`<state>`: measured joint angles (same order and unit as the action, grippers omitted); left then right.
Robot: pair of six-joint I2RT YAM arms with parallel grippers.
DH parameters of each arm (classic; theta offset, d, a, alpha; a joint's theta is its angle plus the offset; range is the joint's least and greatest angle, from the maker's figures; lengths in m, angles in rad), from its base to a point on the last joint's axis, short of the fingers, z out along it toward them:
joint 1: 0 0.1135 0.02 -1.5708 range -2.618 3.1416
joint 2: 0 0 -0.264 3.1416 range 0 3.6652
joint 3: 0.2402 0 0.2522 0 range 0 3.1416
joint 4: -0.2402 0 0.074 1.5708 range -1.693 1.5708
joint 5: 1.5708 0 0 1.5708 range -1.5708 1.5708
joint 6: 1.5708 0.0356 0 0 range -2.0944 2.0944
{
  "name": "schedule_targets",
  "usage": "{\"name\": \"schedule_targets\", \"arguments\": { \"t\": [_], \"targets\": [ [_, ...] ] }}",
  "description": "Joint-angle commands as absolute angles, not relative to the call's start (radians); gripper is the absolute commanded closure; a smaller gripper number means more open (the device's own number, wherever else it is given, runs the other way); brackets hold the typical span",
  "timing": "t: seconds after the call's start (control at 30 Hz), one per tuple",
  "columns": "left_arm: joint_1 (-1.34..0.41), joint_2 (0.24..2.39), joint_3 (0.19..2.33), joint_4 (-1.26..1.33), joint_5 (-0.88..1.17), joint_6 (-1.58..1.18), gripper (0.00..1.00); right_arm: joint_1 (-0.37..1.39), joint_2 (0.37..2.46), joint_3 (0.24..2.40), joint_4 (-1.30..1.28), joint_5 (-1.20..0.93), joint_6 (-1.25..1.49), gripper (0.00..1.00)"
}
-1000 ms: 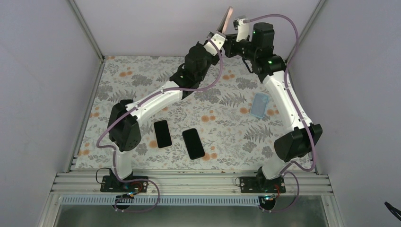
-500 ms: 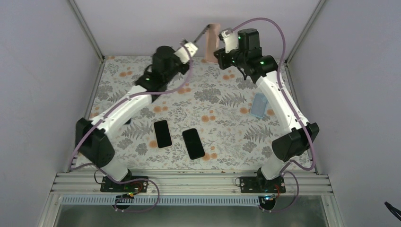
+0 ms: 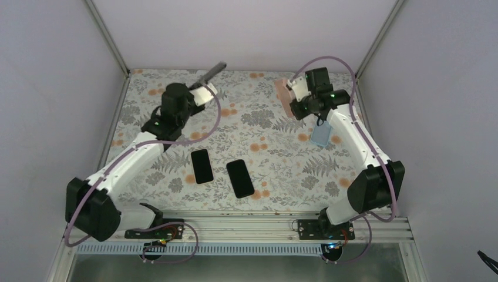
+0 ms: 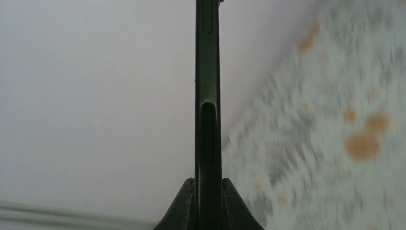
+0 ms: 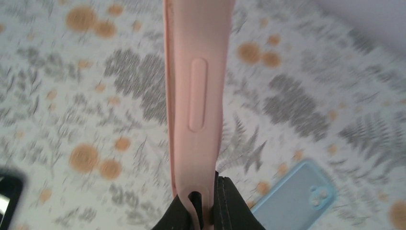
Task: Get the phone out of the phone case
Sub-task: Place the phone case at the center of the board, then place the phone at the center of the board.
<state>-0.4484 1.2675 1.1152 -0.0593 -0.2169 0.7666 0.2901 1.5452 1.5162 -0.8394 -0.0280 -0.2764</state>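
Observation:
The phone (image 3: 214, 70), dark and thin, is out of its case and pinched edge-on in my shut left gripper (image 3: 203, 82) above the back left of the table. In the left wrist view the phone (image 4: 208, 96) rises straight up from between the left gripper's (image 4: 208, 194) fingers (image 4: 184, 208). The empty pink phone case (image 3: 282, 94) is held by my shut right gripper (image 3: 292, 98) at the back right. In the right wrist view the case (image 5: 196, 86) stands edge-on, one wall clamped in the right gripper (image 5: 209, 201). Phone and case are well apart.
Two black phones (image 3: 202, 165) (image 3: 240, 178) lie flat on the floral mat in the middle. A light blue case (image 3: 322, 130) lies below the right gripper, and the same blue case (image 5: 292, 201) shows in the right wrist view. Frame posts and walls close in the back and sides.
The two grippers, close together high at the back, have pulled apart. The left swung left and lower with the phone; the right dropped to the right with the pink case.

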Motion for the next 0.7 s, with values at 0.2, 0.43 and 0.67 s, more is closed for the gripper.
{"name": "schedule_targets", "arguments": {
  "t": [0.2, 0.43, 0.67],
  "targets": [
    [-0.442, 1.521, 0.895, 0.151, -0.589, 1.032, 0.98, 0.250, 1.643, 1.289, -0.800, -0.225, -0.290, 0.97],
    [-0.422, 1.773, 1.015, 0.185, -0.702, 1.016, 0.98, 0.172, 1.954, 1.421, -0.819, -0.309, -0.295, 0.97],
    [-0.417, 1.886, 1.068, 0.170, -0.701, 1.030, 0.98, 0.083, 2.127, 1.581, -0.851, -0.253, -0.250, 0.83]
  ]
}}
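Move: Below the right hand, the open board spot for the held pink case lies about 23 cm down, 1 cm farther out and 2 cm left. The blue case is 2 cm nearer and 14 cm right of the hand. The left hand holds the phone over the far-left board; its landing spot is roughly 7 cm ahead, 6 cm left and 31 cm down, the left black phone 14 cm back and 1 cm left, the right black phone 19 cm back and 14 cm right. Lowering quickly, the right hand takes the pink case some 20 cm down to the board left of the blue case, easing back about 4 cm and then forward again while its fingers tip to point nearly straight down. The left hand sinks about 25 cm with its phone, drifting forward and left, its left side rolling up and fingers tipping down. Both keep their grip and slow at the end. ##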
